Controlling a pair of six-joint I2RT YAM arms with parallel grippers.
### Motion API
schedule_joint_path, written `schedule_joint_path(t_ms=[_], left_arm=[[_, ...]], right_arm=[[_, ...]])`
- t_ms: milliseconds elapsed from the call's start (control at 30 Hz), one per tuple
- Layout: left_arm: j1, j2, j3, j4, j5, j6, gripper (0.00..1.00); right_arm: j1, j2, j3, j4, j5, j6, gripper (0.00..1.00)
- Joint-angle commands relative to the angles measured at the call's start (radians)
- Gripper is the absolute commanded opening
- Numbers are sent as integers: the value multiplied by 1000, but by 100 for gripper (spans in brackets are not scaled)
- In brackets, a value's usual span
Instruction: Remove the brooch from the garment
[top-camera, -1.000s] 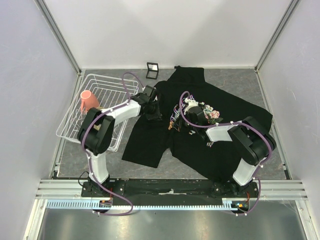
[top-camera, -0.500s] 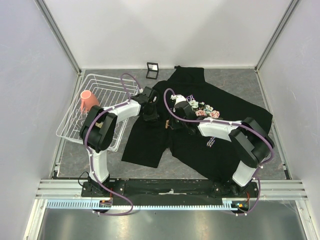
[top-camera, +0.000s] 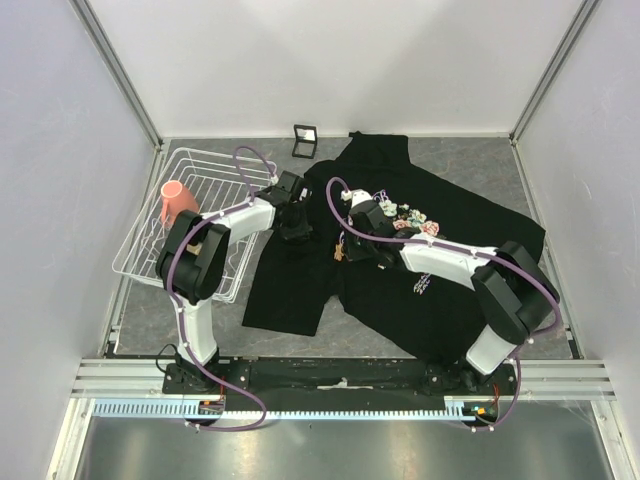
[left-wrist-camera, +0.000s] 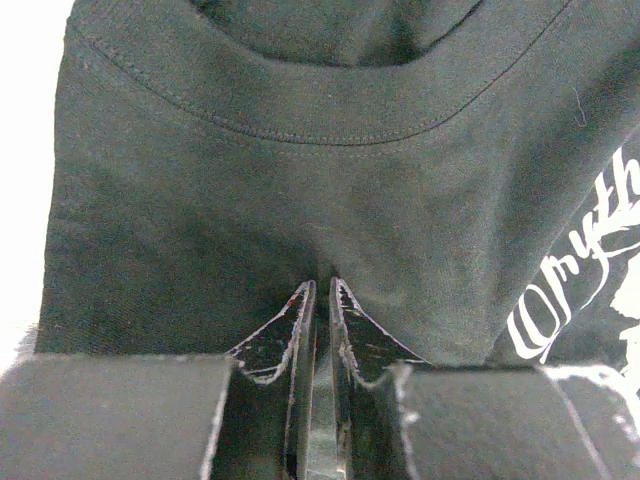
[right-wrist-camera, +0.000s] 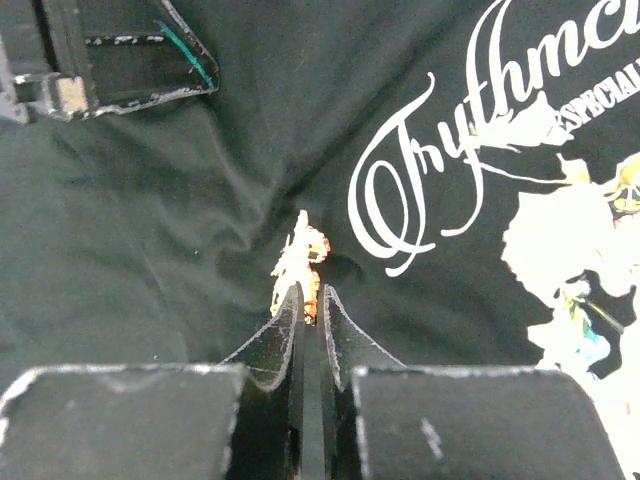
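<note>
The garment (top-camera: 430, 300), a black T-shirt with a rose print and white cursive lettering (right-wrist-camera: 440, 170), lies spread across the grey table. The brooch (right-wrist-camera: 303, 255), a tiny orange leaf pin, sits on the cloth left of the lettering, and it shows as a small orange speck (top-camera: 339, 251) from above. My right gripper (right-wrist-camera: 312, 290) is shut on the brooch's lower edge. My left gripper (left-wrist-camera: 322, 285) is shut on a pinch of the garment (left-wrist-camera: 300, 180) just below the collar seam. Its fingers (right-wrist-camera: 130, 60) show at the top left of the right wrist view.
A white wire basket (top-camera: 200, 215) holding a pink cup (top-camera: 176, 202) stands left of the shirt. A small black frame (top-camera: 305, 140) stands at the back wall. Grey walls with metal rails close in the table on three sides.
My right gripper has turned a little and stayed at the spot left of the lettering. My left gripper has shifted slightly to the left.
</note>
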Motion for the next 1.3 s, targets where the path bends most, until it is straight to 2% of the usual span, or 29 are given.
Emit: schedule_joint_path(t_ms=[0, 233, 467, 567, 600, 667, 700, 800, 833, 900, 967, 1067, 1100, 1133, 1267], left_arm=[[28, -11, -37, -23, -85, 29, 18], [70, -45, -74, -31, -127, 14, 18], [84, -89, -87, -31, -99, 46, 18], [81, -126, -74, -29, -15, 67, 24], [78, -159, -67, -28, -6, 72, 31], [63, -193, -54, -26, 69, 93, 36], [57, -230, -39, -26, 92, 100, 41], [38, -275, -13, -16, 233, 112, 47], [31, -307, -11, -5, 323, 112, 47], [20, -341, -17, 22, 405, 110, 47], [-1, -397, -24, 32, 506, 112, 47], [-8, -500, -105, 130, 674, 71, 47], [-8, -528, -184, 177, 723, 45, 49], [-9, -558, -227, 285, 814, -9, 52], [-14, -759, -425, 450, 880, -97, 63]], right_arm=[[4, -107, 43, -35, 20, -18, 0], [-22, -252, 41, -159, 125, -45, 0], [-102, -412, -18, -206, 70, -55, 0], [-111, -466, -43, -213, 17, -74, 0], [-111, -479, -58, -213, 1, -77, 0], [-114, -512, -74, -214, -43, -84, 0], [-113, -525, -89, -216, -54, -84, 0], [-117, -560, -124, -213, -94, -93, 0], [-119, -566, -132, -210, -114, -93, 0], [-126, -586, -162, -197, -156, -96, 0], [-142, -624, -196, -138, -282, -97, 0], [-143, -703, -282, -14, -455, -87, 0], [-143, -721, -316, 37, -486, -65, 0], [-143, -755, -331, 57, -506, -55, 0], [-143, -802, -379, 126, -569, -12, 0]])
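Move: The brooch is already pinched between the right fingertips, some 5 cm above the garment; the white lettering is about 7 cm ahead of it and 5 cm to its right, the flower print 3 cm ahead and 13 cm to its right. From the left hand, down at the sleeve cloth, the brooch is about 8 cm right, 4 cm back and 4 cm up. The right keeps pinching the brooch, lifting it about 12 cm and rightward, then back; the left rises, opening. ##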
